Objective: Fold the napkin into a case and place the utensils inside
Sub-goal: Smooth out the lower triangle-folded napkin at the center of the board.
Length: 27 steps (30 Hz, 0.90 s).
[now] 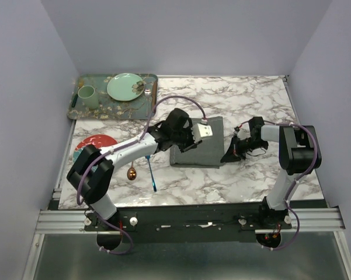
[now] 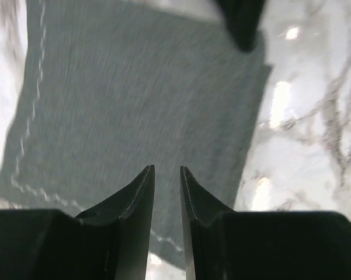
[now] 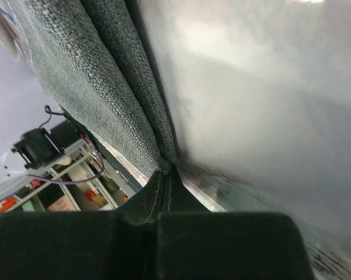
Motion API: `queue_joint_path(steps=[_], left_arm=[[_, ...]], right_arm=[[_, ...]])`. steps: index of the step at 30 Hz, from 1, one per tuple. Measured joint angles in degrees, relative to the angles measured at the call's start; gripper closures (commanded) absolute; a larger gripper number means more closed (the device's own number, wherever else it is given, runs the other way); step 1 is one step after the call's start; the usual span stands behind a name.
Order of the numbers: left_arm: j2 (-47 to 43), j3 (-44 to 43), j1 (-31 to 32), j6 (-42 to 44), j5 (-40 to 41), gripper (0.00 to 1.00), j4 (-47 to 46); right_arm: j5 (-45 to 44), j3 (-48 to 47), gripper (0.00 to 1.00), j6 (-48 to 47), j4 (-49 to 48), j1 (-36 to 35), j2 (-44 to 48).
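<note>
The dark grey napkin (image 1: pixel 194 153) lies folded on the marble table, filling the left wrist view (image 2: pixel 134 99). My left gripper (image 1: pixel 205 135) hovers over its middle, jaws (image 2: pixel 167 169) slightly open with nothing between them. My right gripper (image 1: pixel 236 146) is shut on the napkin's right edge and holds it close to the table; two layers of cloth (image 3: pixel 114 99) run into its closed tips (image 3: pixel 166 170). The blue fork (image 1: pixel 152 175) and the copper spoon (image 1: pixel 131 172) lie on the table left of the napkin, apart from both grippers.
A red plate (image 1: pixel 96 143) sits at the left edge. The patterned green tray (image 1: pixel 82 111) at the back left carries a green cup (image 1: pixel 87 96), a green plate (image 1: pixel 125 86) and a brown-handled utensil (image 1: pixel 153 87). Walls enclose the table.
</note>
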State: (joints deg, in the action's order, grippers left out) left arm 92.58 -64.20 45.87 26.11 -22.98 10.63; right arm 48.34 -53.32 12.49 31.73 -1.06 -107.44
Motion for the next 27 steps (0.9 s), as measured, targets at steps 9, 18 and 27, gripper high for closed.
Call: queue_joint_path(steps=[9,18,27], left_arm=[[10.6,-0.5,-8.8,-8.0,-0.5,0.70,8.3],[10.5,1.8,-7.9,-10.3,-1.8,0.62,10.4],[0.7,2.7,-8.3,-11.3,-7.2,0.44,15.3]], right_arm=[[-0.8,0.0,0.98,-5.6,3.9,0.0,0.5],[-2.4,0.3,0.62,-9.5,7.5,0.0,2.6],[-3.2,-3.3,0.34,-15.4,13.8,0.0,14.1]])
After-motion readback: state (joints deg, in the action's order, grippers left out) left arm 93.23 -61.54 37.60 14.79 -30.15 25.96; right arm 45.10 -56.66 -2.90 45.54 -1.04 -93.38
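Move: Over the napkin's near half, the left hand has the napkin's middle about 8 cm ahead, 2 cm to its right and 12 cm below. At much that same depth below it are the blue fork, some 17 cm to its left and 4 cm back, and the spoon, roughly 24 cm left and 1 cm ahead. The right hand already pinches the near-right corner, with the napkin's middle about 8 cm ahead and 11 cm to its left, 1 cm lower. Drawing the pinched near-right corner back about 2.5 cm along the board, the right hand then opens, lets go and lifts 6 cm. The left sinks some 10 cm and shifts 7 cm left, first dipping forward, then easing back and rolling about 25 degrees; low over the napkin's left part it pauses, then rises 5 cm while opening wider. ##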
